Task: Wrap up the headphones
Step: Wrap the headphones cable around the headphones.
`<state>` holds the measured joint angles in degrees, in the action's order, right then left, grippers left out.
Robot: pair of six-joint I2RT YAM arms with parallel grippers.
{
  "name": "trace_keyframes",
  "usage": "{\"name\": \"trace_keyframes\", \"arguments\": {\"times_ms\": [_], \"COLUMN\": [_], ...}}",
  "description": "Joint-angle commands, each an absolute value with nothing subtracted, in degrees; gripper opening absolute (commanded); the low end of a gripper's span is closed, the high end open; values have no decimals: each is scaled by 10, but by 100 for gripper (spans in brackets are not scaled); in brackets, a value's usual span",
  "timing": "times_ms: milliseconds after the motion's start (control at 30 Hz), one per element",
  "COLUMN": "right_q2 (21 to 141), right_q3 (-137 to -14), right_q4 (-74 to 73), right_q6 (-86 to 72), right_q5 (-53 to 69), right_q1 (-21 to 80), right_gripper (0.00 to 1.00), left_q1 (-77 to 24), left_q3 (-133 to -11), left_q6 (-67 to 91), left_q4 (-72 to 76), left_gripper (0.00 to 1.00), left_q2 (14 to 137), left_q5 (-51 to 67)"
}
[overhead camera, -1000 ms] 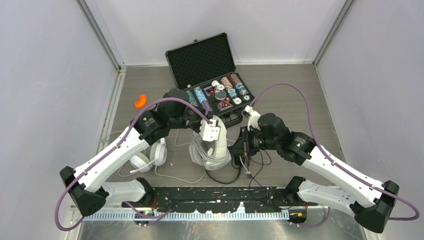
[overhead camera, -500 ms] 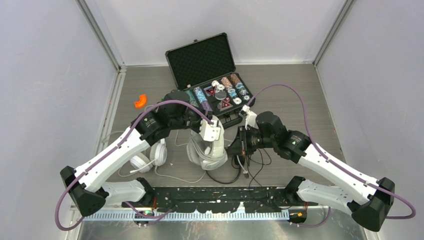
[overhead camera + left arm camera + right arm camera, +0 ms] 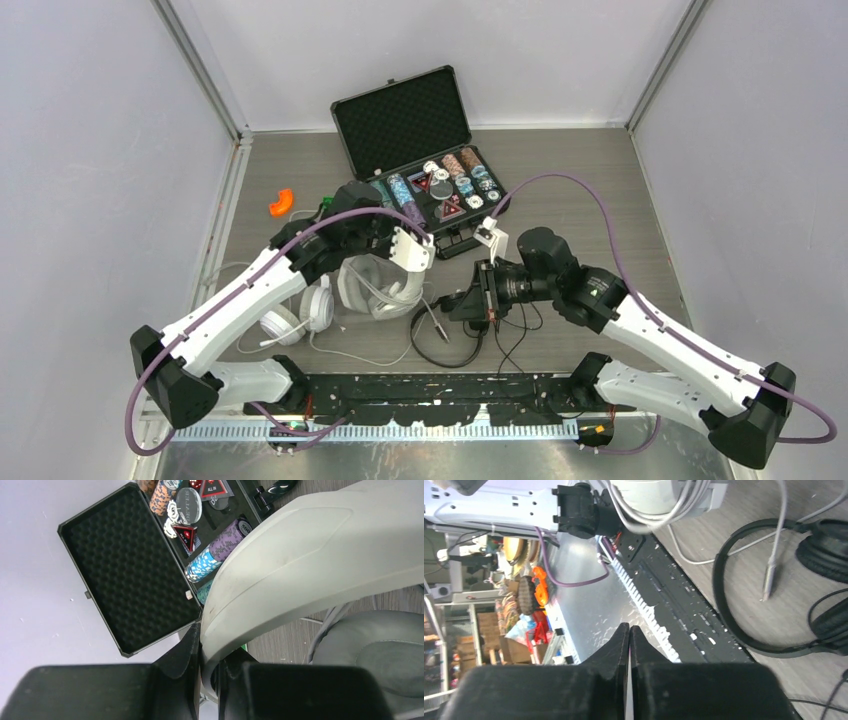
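My left gripper (image 3: 395,262) is shut on the pale headband (image 3: 300,555) of the bulky white-grey headphones (image 3: 372,287). It holds them tilted just above the table, left of centre, with the jaws (image 3: 210,652) pinching the band's edge. Their grey cord (image 3: 775,525) hangs loose and ends in a plug (image 3: 437,322). My right gripper (image 3: 462,303) is shut, with nothing visible between its fingers. It hovers over the slim black headphones (image 3: 440,345), whose headband (image 3: 724,600) lies on the table. The white round-cup headphones (image 3: 300,312) rest at the left.
An open black case (image 3: 400,120) of poker chips (image 3: 455,180) stands at the back centre. An orange piece (image 3: 281,202) lies back left. Thin black cords (image 3: 520,335) trail under the right arm. A black rail (image 3: 440,395) runs along the near edge.
The left arm has moved the white-grey headphones a little leftward and lower. The right gripper has hardly moved, and its jaws have stayed shut.
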<state>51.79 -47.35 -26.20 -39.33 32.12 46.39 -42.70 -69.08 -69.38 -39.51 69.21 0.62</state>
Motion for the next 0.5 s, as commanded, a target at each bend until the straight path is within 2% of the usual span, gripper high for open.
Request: {"name": "trace_keyframes", "arguments": {"times_ms": [0,67,200,333,467], "right_q2": [515,503,477,428,342], "right_q3": [-458,-424,-350,-320,-313], "right_q4": [-208,-165,-66,-20,-12], "right_q6": [-369,-343,-313,-320,-314], "right_q5": [268,225,146,97,29], "right_q1": [465,465,465,465,465], "right_gripper": [18,31,41,44,45], "left_q1": [-429,-429,-428,-426,-424], "left_q3": [-682,-663,-666,-694,-659], "left_q6": [-674,-664,-566,-363,-271], "left_q4": [-350,-334,-323,-309,-250], "left_gripper": [0,0,0,0,0], "left_q2": [667,657,648,657,637], "left_q5": [-3,14,50,29,7]}}
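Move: For my empty, shut right hand, the loose plug end of the white cable hangs about 5 cm ahead, level with it left to right, and some 16 cm lower. The black headphones lie on the table beneath it, roughly 6 cm ahead and 20 cm down. The white headphones, held by the headband in my left hand, hang about 11 cm left and 7 cm ahead. From my left hand the plug end is some 9 cm right, 10 cm back and 18 cm below. I open my right fingers from shut to nearly half and take them down and forward towards the dangling cable end, about 6 cm down and 5 cm ahead, drifting slightly right and lifting a little at the finish. My left hand keeps its pinch on the headband, sinks and draws back a centimetre or two, and rolls some 25 degrees counter-clockwise about its fingers. ##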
